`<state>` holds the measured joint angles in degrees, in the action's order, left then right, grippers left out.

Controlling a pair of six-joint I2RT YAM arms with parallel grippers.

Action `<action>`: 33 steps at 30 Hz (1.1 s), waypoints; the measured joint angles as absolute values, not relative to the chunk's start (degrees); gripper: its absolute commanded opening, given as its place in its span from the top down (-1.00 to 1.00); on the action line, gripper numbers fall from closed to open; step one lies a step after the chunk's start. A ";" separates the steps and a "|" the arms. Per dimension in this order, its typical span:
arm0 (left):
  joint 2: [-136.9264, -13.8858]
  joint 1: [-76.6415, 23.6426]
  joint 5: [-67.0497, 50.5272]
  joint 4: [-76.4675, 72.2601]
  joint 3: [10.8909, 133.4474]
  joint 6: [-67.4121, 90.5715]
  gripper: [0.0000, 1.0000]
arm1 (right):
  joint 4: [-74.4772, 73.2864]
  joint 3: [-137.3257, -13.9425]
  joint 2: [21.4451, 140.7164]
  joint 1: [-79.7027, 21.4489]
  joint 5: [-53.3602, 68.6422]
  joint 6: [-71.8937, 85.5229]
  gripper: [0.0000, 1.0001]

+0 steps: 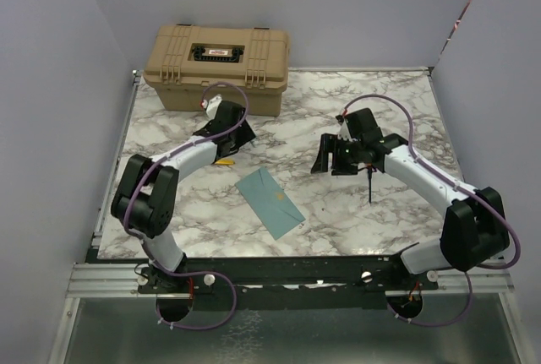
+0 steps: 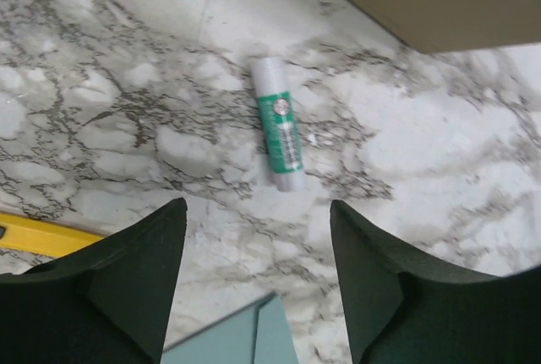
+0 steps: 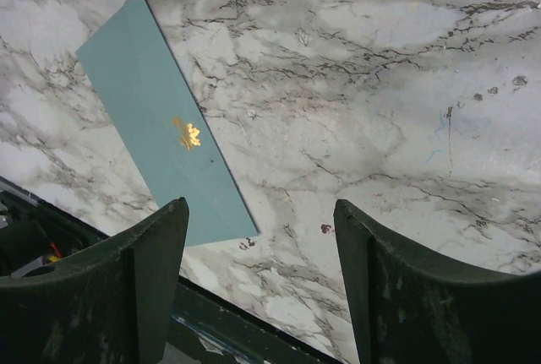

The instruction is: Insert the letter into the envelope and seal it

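Observation:
The teal envelope (image 1: 269, 202) lies flat on the marble table, slanted, near the front edge. In the right wrist view the envelope (image 3: 161, 119) shows a small gold mark at its middle. The letter is not in view. My left gripper (image 1: 244, 138) hovers behind the envelope near the tan case. In its own view the left gripper (image 2: 258, 208) is open and empty, over bare marble, with a corner of the envelope (image 2: 245, 339) below it. My right gripper (image 1: 331, 161) is to the envelope's right, and this right gripper (image 3: 262, 205) is open and empty too.
A tan hard case (image 1: 218, 67) stands at the back left. A green-and-white glue stick (image 2: 279, 123) lies just beyond the left fingers. A yellow object (image 1: 224, 161) rests under the left arm. The table's front rail (image 3: 220, 322) runs below the right gripper.

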<state>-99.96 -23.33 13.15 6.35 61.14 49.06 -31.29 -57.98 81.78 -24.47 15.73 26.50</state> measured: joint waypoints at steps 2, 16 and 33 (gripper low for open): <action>-97.12 -23.33 10.92 6.50 61.17 46.48 -0.52 | -30.81 -57.98 82.11 -24.47 15.99 26.72 -0.44; -63.72 -23.38 11.16 17.78 56.38 32.99 -0.98 | -32.86 -61.80 83.00 -24.47 5.15 29.36 -0.43; -37.12 -23.38 42.28 45.45 73.52 29.50 -0.98 | -55.46 -81.12 64.20 -24.47 -23.07 32.53 -0.99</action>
<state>-37.12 -23.38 42.28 45.45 73.52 29.50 -55.46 -81.12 64.20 -24.47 -23.07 32.53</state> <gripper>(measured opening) 0.987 0.995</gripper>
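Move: The envelope lies closed on the table about 16 cm back of the left hand and 5 cm to its right, some 5 cm lower. The glue stick is free just under that hand's open fingers, about 2 cm ahead and 4 cm below; the yellow cutter is about 5 cm back and 9 cm left. From the right hand the envelope is roughly 13 cm left and 1 cm back, the screwdriver 5 cm ahead and 12 cm right, both about 9 cm lower. Straight up at first, then ever more back and out to its left, the left hand leaves the glue stick, climbing about 33 cm, tipping its fingers up and opening them fully. The right hand lingers, then swings right and climbs some 19 cm away from the envelope, turning clockwise about 30 degrees, tipping up and opening the rest of the way. ##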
